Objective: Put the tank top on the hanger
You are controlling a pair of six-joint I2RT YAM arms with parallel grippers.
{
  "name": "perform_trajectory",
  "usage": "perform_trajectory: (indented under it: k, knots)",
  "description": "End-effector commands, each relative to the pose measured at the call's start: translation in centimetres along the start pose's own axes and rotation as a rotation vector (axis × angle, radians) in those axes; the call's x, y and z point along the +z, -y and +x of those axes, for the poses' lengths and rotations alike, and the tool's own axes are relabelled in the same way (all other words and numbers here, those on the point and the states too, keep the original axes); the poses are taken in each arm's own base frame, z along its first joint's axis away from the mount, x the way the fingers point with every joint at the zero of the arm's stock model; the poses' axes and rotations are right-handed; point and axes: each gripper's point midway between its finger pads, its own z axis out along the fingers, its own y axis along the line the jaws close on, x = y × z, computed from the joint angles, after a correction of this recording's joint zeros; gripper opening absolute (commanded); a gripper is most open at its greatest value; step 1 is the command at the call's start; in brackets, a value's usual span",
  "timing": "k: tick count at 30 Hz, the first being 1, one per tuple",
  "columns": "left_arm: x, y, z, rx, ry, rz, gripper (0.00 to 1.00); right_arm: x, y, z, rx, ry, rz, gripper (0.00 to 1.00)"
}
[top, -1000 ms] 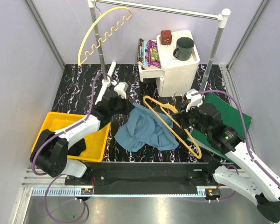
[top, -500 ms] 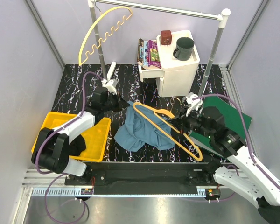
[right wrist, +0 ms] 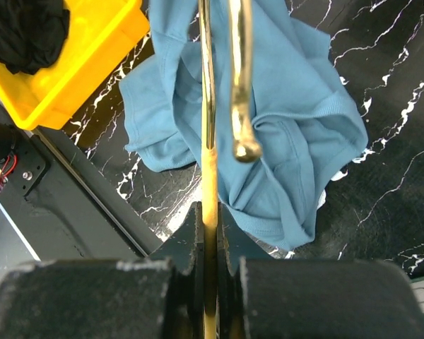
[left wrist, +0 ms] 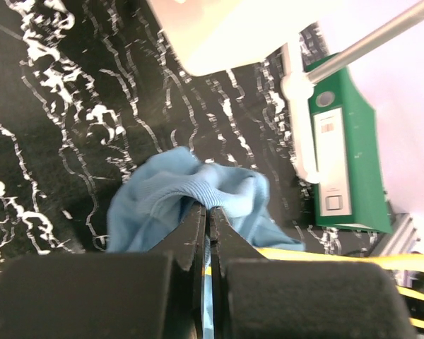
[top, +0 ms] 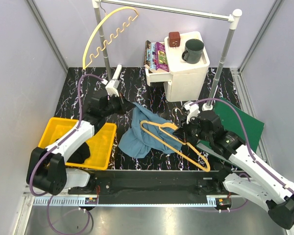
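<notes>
The teal-blue tank top (top: 148, 133) lies crumpled on the black marbled table, its far edge lifted. My left gripper (top: 129, 105) is shut on that raised fold, seen in the left wrist view (left wrist: 208, 209) with the tank top (left wrist: 187, 192) bunched over the fingertips. My right gripper (top: 184, 135) is shut on the orange-yellow hanger (top: 175, 143), which is held tilted above the shirt's right half. In the right wrist view my right gripper (right wrist: 210, 212) clamps the hanger (right wrist: 206, 106), with its hook tip ahead and the tank top (right wrist: 290, 120) below.
A yellow bin (top: 56, 128) holding a black cloth (top: 81, 152) sits at front left. A white cabinet (top: 185, 73) with a dark mug (top: 193, 50) stands at the back, under a clothes rail (top: 166, 9) carrying a pale wavy hanger (top: 105, 36). A green folder (top: 237, 122) lies right.
My left gripper has drawn back and left, pulling the tank top's far edge up. My right gripper has carried the hanger left and nearer, over the shirt.
</notes>
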Motion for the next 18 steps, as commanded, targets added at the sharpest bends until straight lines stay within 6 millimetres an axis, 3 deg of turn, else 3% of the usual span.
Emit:
perform_trajectory:
  k: [1,9,14,18]
  knots:
    - [-1.6,3.9,-3.5,0.032,0.084,0.122,0.00,0.9,-0.8,-1.3,0.000,0.056,-0.049,0.00]
    - [-2.5,7.3,-3.7,0.021,0.074,0.257,0.00,2.1,-3.1,-2.4,-0.012,0.153,-0.209,0.00]
    - [-2.8,11.8,-3.6,0.049,0.050,0.367,0.00,3.1,-3.3,-3.4,-0.028,0.220,-0.233,0.00]
    - [-4.1,15.3,-4.0,0.070,0.048,0.460,0.00,4.0,-2.9,-2.9,-0.026,0.218,-0.230,0.00]
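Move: The left fingers already pinch the lifted edge of the tank top; the hanger's left end, the part it must meet, lies about 7 cm back, 4 cm to the right and some 4 cm below. The tank top's heap on the table is about 14 cm back, 6 cm right and 15 cm below; the yellow bin about 18 cm back, 24 cm left. From the right hand, holding the hanger, the lifted edge is some 11 cm ahead, 19 cm left, roughly level. Keep the tank top's edge pinched and raise the left gripper about 6 cm, swinging it right and back by some 5 cm each, faster towards the end, while turning it roughly 15 degrees clockwise. Meanwhile, with the hanger still gripped, sink the right gripper slightly, then carry it about 4 cm left, rolling its left side up some 10 degrees, so the hanger's left end slides in under the raised cloth. ##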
